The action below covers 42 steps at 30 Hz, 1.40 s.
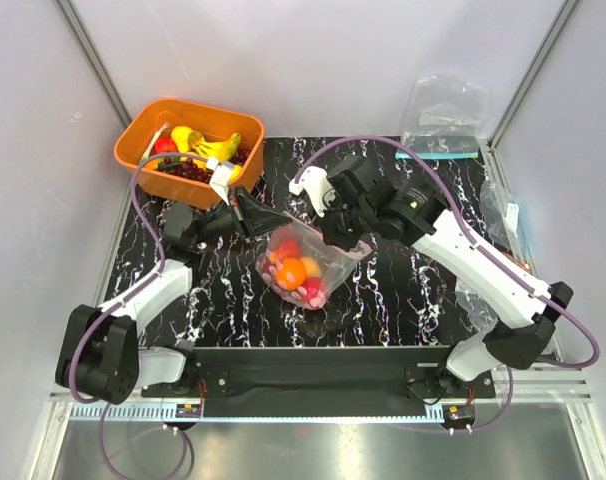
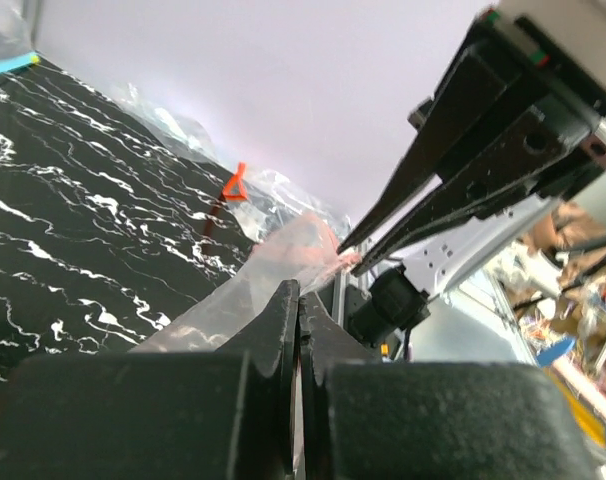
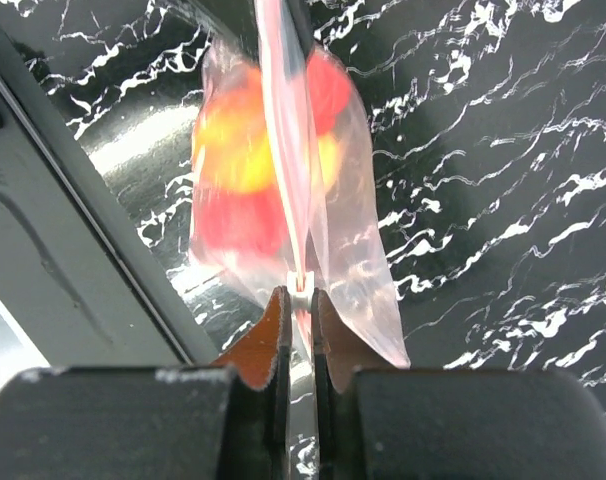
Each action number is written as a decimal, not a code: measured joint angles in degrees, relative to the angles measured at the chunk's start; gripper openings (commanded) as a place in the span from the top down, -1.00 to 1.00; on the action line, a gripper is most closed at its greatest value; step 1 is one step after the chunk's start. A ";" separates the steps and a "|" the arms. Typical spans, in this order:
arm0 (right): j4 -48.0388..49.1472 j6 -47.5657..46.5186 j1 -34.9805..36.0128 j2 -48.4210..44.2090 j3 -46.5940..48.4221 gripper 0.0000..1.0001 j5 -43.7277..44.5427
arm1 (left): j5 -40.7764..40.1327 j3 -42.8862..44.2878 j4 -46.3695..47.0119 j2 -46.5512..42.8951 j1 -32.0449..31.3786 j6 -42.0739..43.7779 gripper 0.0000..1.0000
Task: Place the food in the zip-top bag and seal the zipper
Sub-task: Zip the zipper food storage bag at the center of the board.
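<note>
The zip-top bag (image 1: 323, 268) hangs above the black marbled mat between my two grippers. The food sits inside it: an orange (image 1: 292, 272) with red fruits (image 1: 286, 247) around it, seen as red and yellow blurs (image 3: 228, 190) in the right wrist view. My left gripper (image 1: 251, 212) (image 2: 300, 295) is shut on the bag's left mouth end (image 2: 283, 255). My right gripper (image 1: 339, 236) (image 3: 300, 296) is shut on a small white slider (image 3: 300, 285) on the zipper (image 3: 283, 120), partway along the mouth. The pink strip runs taut away from it.
An orange bin (image 1: 198, 104) at the back left holds a banana bunch (image 1: 211, 146), dark grapes (image 1: 188, 171) and a red fruit (image 1: 165, 145). A clear bag with a teal strip (image 1: 443, 125) lies at the back right. More clear plastic (image 1: 498, 215) lies by the right wall.
</note>
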 measured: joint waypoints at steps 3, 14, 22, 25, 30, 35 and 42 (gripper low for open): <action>-1.40 1.88 0.00 1.57 1.36 0.85 0.39 | -0.28 -0.74 2.29 0.74 2.84 -2.49 1.00; -6.62 10.97 0.02 6.56 3.93 0.93 2.93 | -8.41 1.66 -16.90 -3.61 4.26 9.88 1.00; -6.19 13.49 0.02 5.16 1.25 0.96 3.10 | -18.84 6.60 -35.74 -8.20 5.90 20.83 1.00; -6.78 14.64 0.02 4.35 0.33 1.00 3.10 | -22.82 6.88 -38.82 -8.59 7.13 22.47 1.00; -8.33 17.22 0.02 3.89 -0.42 1.00 3.13 | -28.15 6.91 -42.36 -10.01 7.82 24.39 1.00; -8.17 18.86 0.07 3.41 -1.03 0.71 3.10 | -29.75 6.88 -44.54 -12.00 7.82 25.11 1.00; -11.21 18.21 0.22 1.57 -1.01 -0.38 3.15 | -26.38 5.20 -35.47 -12.24 9.03 22.73 1.00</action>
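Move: In the right fingertips sits the zipper slider, some 10 cm to the right of the left hand and 6 cm nearer the base, at nearly its height. The fruit in the bag lies about 9 cm back, 2 cm right and 14 cm below the left hand, or 3 cm back and 8 cm left of the right one. The orange basket's middle is roughly 23 cm left and 18 cm ahead of the left hand, well below. Drawing the bag's pinched corner away from the slider, the closed left hand goes about 12 cm forward and left towards the orange basket, turning some 40 degrees counter-clockwise and dipping briefly. The right hand sinks about 4 cm with the slider, tips farther down, eases back and right, then opens its fingers late and lets go. ##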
